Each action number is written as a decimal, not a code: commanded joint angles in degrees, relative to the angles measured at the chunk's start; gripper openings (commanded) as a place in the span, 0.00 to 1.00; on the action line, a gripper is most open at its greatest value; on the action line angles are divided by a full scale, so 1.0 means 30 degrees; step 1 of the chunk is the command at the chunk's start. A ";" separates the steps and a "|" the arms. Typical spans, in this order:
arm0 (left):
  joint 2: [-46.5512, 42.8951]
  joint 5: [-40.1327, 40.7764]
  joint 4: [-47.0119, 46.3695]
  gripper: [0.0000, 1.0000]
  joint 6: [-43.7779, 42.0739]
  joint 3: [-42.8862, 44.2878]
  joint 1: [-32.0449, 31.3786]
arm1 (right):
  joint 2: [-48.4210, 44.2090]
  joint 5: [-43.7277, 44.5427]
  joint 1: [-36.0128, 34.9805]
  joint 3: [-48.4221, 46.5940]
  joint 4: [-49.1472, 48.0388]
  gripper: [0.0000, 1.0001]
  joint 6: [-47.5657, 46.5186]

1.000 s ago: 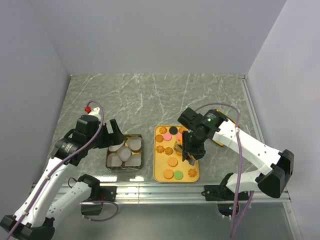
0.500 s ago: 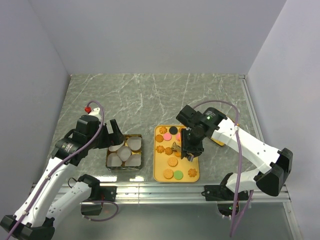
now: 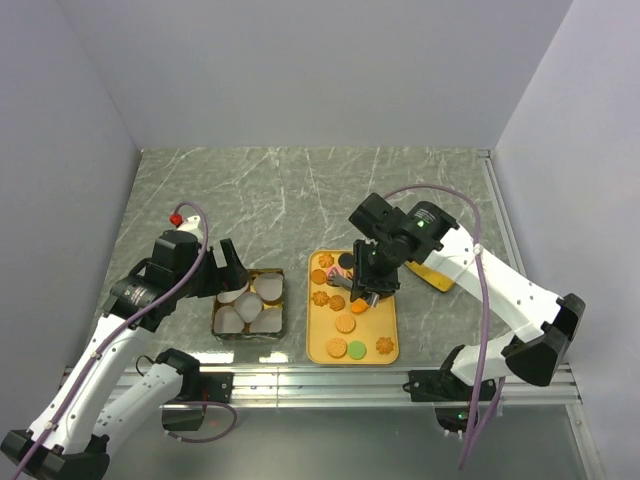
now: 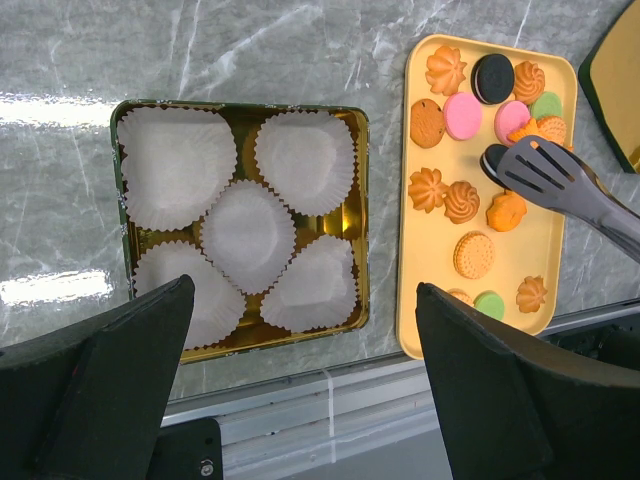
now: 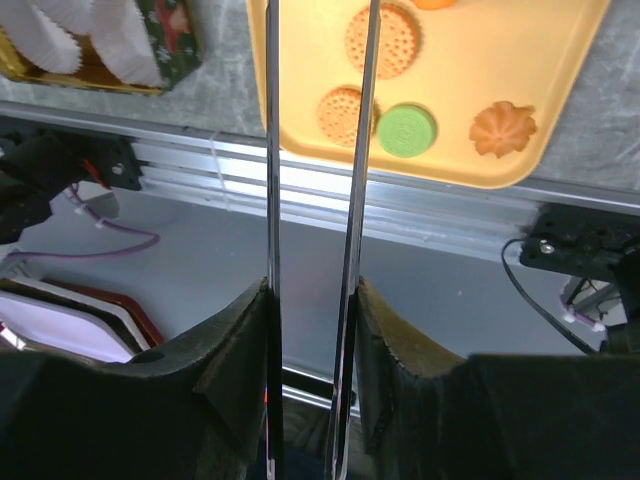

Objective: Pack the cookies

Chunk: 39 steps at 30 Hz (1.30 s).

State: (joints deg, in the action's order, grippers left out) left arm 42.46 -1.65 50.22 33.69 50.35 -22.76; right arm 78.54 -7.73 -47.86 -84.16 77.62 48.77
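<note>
The cookies (image 4: 466, 202) lie spread on a yellow tray (image 3: 371, 333): tan rounds, orange flower shapes, pink, green and two dark discs. My right gripper (image 3: 364, 287) hovers over the tray's upper half, shut on a pair of metal tongs (image 5: 272, 150). The tongs' black slotted tips (image 4: 543, 170) sit by the pink and orange cookies at the tray's upper left; whether they hold one I cannot tell. My left gripper (image 4: 300, 400) stands open above the far edge of the gold tin (image 3: 215, 325), nothing between its fingers (image 4: 520, 390).
The gold tin (image 4: 364, 200) holds several white paper cups (image 4: 249, 222), none with a cookie in it. A gold lid with a dark rim (image 3: 436, 276) lies right of the tray. An aluminium rail (image 3: 320, 385) runs along the table's near edge.
My right arm has carried the tongs up and left across the tray, from its middle toward the upper cookies, and the tongs have narrowed a little. The left arm has not moved.
</note>
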 commanded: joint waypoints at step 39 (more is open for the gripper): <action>-0.3489 0.1722 -0.0362 0.99 0.1103 -0.0112 -0.0058 | 1.1933 -0.3928 -0.4410 -1.4397 -0.1352 0.31 -0.2635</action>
State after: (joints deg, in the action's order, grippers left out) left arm 31.83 2.94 50.43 36.88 50.04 -22.85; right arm 113.97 -17.61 -60.62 -124.75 75.59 42.26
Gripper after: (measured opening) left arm 0.995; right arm 0.414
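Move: The right hand holds the tongs, a black sandwich cookie already pinched in their tips roughly 10 cm ahead and 6 cm to its left. The box's far-left paper cup is about 33 cm to the hand's left, 11 cm ahead and 18 cm below; the box's middle is 29 cm left, 7 cm ahead. The cookie tray's middle is some 5 cm ahead, 2 cm left. From the open left hand, that cup is about 4 cm ahead, 4 cm left and 17 cm below. Keeping its shut hold on the tongs, with the black cookie still between their tips, the right hand rises about 4 cm, sweeps some 19 cm left from the tray to over the box, then starts to sink, turning about 20 degrees counter-clockwise with its left side tilting up. The open left hand lifts about 3.5 cm and drifts slightly left, tipping its fingers upward. ##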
